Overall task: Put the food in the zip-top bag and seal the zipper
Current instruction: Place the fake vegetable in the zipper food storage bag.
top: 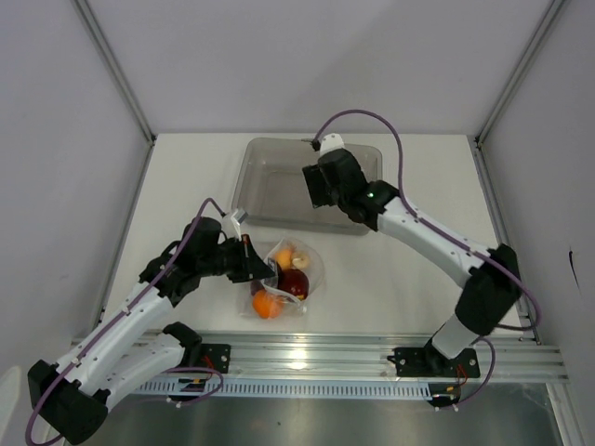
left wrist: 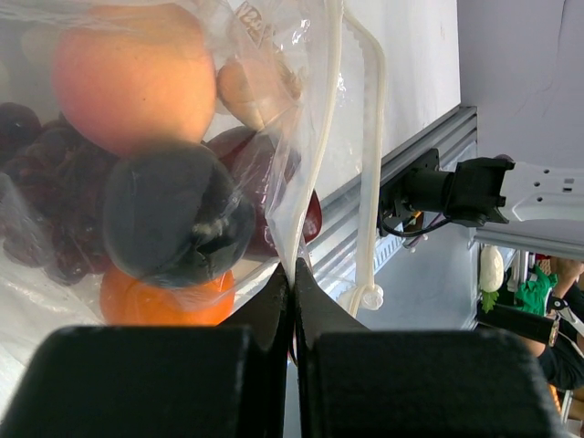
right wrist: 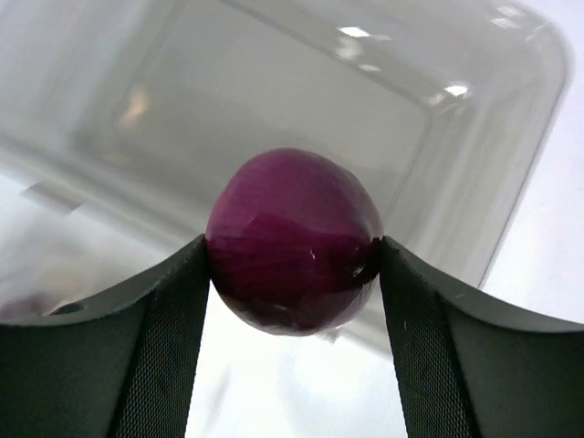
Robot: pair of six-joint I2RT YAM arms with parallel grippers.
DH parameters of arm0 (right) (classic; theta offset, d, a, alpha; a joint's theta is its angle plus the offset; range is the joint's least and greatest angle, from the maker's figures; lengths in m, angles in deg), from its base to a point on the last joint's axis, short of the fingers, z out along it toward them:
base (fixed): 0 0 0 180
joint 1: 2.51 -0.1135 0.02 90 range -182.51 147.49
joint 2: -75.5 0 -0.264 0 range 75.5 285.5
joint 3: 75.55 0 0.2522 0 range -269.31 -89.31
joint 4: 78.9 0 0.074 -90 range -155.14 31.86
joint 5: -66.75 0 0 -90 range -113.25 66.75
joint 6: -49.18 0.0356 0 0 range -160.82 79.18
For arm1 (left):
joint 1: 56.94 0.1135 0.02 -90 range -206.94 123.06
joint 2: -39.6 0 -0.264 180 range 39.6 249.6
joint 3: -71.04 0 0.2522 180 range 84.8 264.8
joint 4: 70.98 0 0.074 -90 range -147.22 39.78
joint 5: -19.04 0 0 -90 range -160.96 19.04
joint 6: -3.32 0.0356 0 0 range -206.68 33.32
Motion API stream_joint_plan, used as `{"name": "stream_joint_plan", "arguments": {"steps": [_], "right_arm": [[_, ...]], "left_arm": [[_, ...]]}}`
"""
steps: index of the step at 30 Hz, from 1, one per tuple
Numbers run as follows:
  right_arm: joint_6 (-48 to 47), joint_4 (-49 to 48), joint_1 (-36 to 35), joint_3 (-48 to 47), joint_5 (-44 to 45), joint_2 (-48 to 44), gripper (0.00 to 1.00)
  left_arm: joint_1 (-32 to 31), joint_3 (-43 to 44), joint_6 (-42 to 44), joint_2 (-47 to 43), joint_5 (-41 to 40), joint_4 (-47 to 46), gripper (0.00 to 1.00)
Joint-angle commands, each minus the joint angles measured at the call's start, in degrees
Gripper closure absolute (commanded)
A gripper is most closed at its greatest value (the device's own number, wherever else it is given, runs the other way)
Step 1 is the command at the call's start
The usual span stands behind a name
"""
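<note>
The clear zip-top bag [top: 299, 263] lies on the white table in front of the tray, holding several pieces of food. Inside it I see a peach [left wrist: 128, 73], a blackish fruit [left wrist: 173, 214], an orange [left wrist: 155, 297], dark grapes [left wrist: 36, 210], a beige bulb [left wrist: 251, 91] and a dark red fruit [left wrist: 265, 173]. My left gripper [left wrist: 294, 274] is shut on the zipper [left wrist: 310, 182] at the bag's mouth edge. Over the grey tray [right wrist: 493, 182], my right gripper [right wrist: 294, 251] is shut on the purple onion-like ball [right wrist: 292, 242]. From above, the right gripper [top: 316, 190] hides the ball.
The translucent tray [top: 265, 163] sits at the back middle of the table. An aluminium rail [top: 372, 358] runs along the near edge with both arm bases on it. Enclosure walls and slanted frame posts [top: 116, 70] close in the sides.
</note>
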Motion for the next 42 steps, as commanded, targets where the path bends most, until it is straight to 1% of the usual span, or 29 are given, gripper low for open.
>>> {"name": "stream_joint_plan", "arguments": {"steps": [1, 2, 3, 4, 6, 7, 11, 12, 16, 22, 24, 25, 28, 29, 31, 33, 36, 37, 42], "right_arm": [[7.1, 0.5, -0.7, 7.2, -10.4, -10.2, 0.88], [7.7, 0.1, -0.9, 9.2, -14.8, -12.6, 0.88], [8.2, -1.2, -1.3, 13.0, -17.3, -15.0, 0.88], [8.8, -1.8, -1.4, 14.7, -19.5, -19.2, 0.88], [10.5, -2.5, -2.5, 18.2, -25.9, -22.7, 0.88], [11.0, -2.5, -2.9, 19.0, -27.4, -25.6, 0.87], [14.7, -4.8, -4.5, 23.0, -35.9, -29.9, 0.86], [16.3, -5.4, -4.8, 24.6, -39.7, -30.1, 0.85], [19.3, -8.5, -6.7, 27.6, -43.3, -29.3, 0.83], [21.0, -10.7, -9.3, 29.1, -43.0, -25.7, 0.81], [21.1, -11.6, -9.5, 29.6, -42.8, -24.9, 0.74], [21.1, -11.9, -9.5, 29.7, -42.4, -24.4, 0.65], [20.8, -12.1, -9.5, 29.4, -42.4, -22.9, 0.52], [20.8, -12.1, -9.5, 29.1, -42.0, -22.6, 0.41], [20.4, -11.8, -9.6, 28.2, -41.6, -21.3, 0.27], [19.7, -11.1, -9.6, 26.3, -40.3, -20.6, 0.22], [19.1, -9.7, -9.6, 23.5, -38.4, -19.5, 0.02], [18.9, -9.1, -9.6, 23.0, -37.9, -19.5, 0.01], [19.0, -7.4, -9.6, 21.1, -35.3, -21.2, 0.01]], "left_arm": [[0.6, 0.0, -0.6, -1.0, 1.4, -1.3, 0.99], [0.5, 0.2, -0.6, -1.2, 1.4, -1.3, 0.99], [0.5, 0.1, -0.6, -1.2, 1.4, -1.3, 0.99], [0.5, 0.2, -0.6, -1.3, 1.3, -1.3, 0.99], [0.5, 0.2, -0.5, -1.3, 1.3, -1.3, 0.99], [0.5, 0.3, -0.5, -1.3, 1.3, -1.2, 0.99], [0.6, 0.3, -0.6, -1.3, 1.2, -1.3, 0.99], [0.5, 0.2, -0.8, -1.2, 1.2, -1.5, 0.99], [0.5, 0.5, -0.9, -1.1, 1.5, -1.6, 0.99], [0.5, 1.1, -0.6, -1.3, 1.0, -0.5, 1.00], [0.6, 1.2, -0.7, -1.3, 1.0, -0.4, 0.99], [0.5, 1.2, -0.8, -1.5, 1.0, -0.4, 1.00], [0.6, 1.3, -0.9, -1.6, 1.2, -0.4, 0.99], [0.6, 1.3, -0.9, -1.8, 1.2, -0.4, 0.99], [0.6, 1.4, -1.0, -1.8, 1.2, -0.3, 0.99], [0.6, 1.3, -1.0, -1.9, 1.3, -0.4, 0.99], [0.6, 1.7, -1.1, -2.0, 1.4, -0.2, 0.99], [0.5, 1.6, -1.1, -2.0, 1.4, -0.2, 0.99], [0.6, 2.1, -1.0, -2.3, 1.3, 0.2, 0.99]]}}
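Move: The purple onion is already clamped in my right hand. The mouth of the zip-top bag lies about 21 cm back, 7 cm to the left and 5 cm below. In the bag, the red food is some 13 cm below my right hand, almost straight under the mouth, with the peach about 6 cm farther out and 2 cm to its left. The empty tray's centre is 14 cm ahead, 2 cm left, 18 cm down. From my left hand, the mouth is 5 cm right, 1 cm ahead, 2 cm lower. I swing the held onion back about 22 cm and leftward to the bag mouth, rising slightly before dipping in, while the wrist turns counter-clockwise and tips down, each some 30 degrees. There I spread my right fingers, let go of the onion and begin lifting clear, edging forward. My left hand stays put, still pinching the bag's rim. ##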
